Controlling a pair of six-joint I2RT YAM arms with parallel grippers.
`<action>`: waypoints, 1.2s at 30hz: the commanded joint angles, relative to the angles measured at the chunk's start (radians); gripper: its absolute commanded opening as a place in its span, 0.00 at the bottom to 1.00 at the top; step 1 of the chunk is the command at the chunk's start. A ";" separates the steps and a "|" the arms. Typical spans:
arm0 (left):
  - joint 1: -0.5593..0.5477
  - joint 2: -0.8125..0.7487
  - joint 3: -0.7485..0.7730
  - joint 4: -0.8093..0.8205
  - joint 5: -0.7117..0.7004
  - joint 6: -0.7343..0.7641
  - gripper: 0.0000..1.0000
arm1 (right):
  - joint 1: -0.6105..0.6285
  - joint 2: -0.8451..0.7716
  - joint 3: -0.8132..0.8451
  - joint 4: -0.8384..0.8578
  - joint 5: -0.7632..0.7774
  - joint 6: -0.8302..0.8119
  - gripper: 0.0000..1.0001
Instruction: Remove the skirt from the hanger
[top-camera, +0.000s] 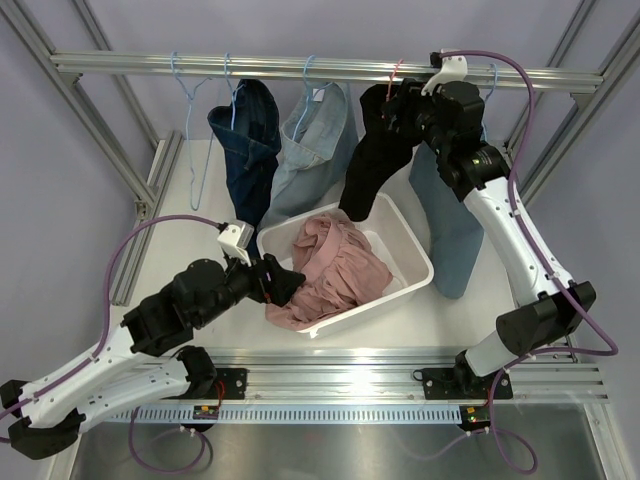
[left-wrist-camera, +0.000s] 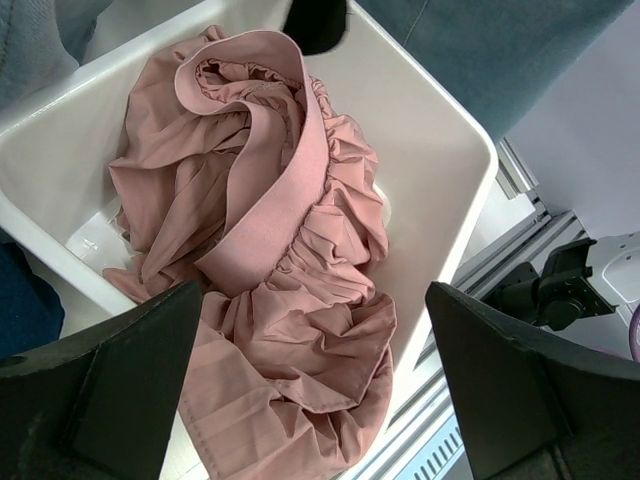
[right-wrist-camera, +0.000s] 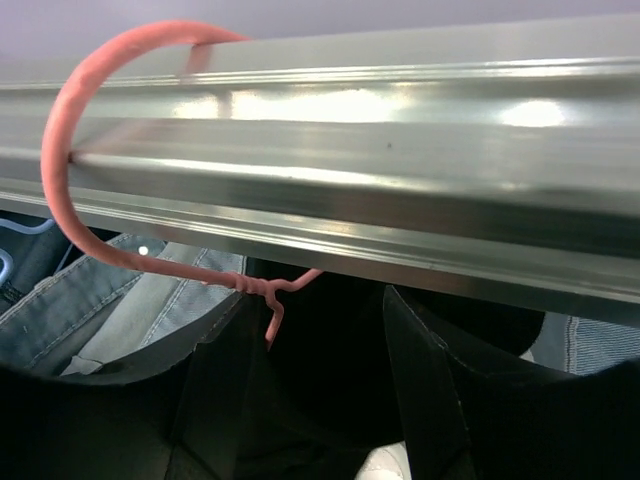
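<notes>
A black skirt (top-camera: 372, 165) hangs from a pink wire hanger (top-camera: 397, 72) hooked over the top rail (top-camera: 300, 68). My right gripper (top-camera: 398, 108) is up at the skirt's top, just under the rail. In the right wrist view the pink hanger (right-wrist-camera: 62, 170) curls over the rail (right-wrist-camera: 400, 150), and black cloth fills the gap between the fingers of my right gripper (right-wrist-camera: 315, 370). My left gripper (top-camera: 288, 281) hovers wide open over a pink skirt (top-camera: 335, 268) lying crumpled in a white bin (top-camera: 418, 255). In the left wrist view nothing is gripped by the left gripper (left-wrist-camera: 315, 385) above the pink skirt (left-wrist-camera: 270, 220).
Dark jeans (top-camera: 247, 150), a light denim garment (top-camera: 315, 150) and a blue garment (top-camera: 450, 230) hang on the same rail. An empty blue hanger (top-camera: 195, 130) hangs at the left. The bin (left-wrist-camera: 440, 150) sits mid-table, near the front aluminium track (top-camera: 350, 380).
</notes>
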 joint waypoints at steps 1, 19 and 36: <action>-0.004 0.002 0.002 0.064 0.012 -0.011 0.99 | 0.021 0.010 0.034 0.064 -0.005 0.059 0.60; -0.004 0.018 0.001 0.090 0.026 -0.017 0.99 | 0.047 -0.022 -0.061 0.105 0.239 0.128 0.47; -0.004 0.050 0.004 0.135 0.061 0.001 0.99 | 0.039 -0.132 -0.110 0.181 0.162 -0.125 0.00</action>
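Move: The neck of the black skirt's pink hanger is about 2 cm left of the right hand, 1 cm ahead and 1 cm lower, by its left fingertip. From this hand the rail crosses some 2 cm ahead and 5 cm above; the pale denim hangs roughly 15 cm left, the blue denim 11 cm right, both level fore-and-aft and 15-20 cm lower. From the left hand, that neck is about 28 cm ahead, 20 right, 15 higher. The right fingertips pinch the pink hanger just under its hook, closing from a bit over half open to shut. The hand first edges about 1 cm left under the rail, then dips and works some 3 cm to the right as the fingers close, turning roughly 10 degrees clockwise, and finally lifts back a couple of centimetres. ##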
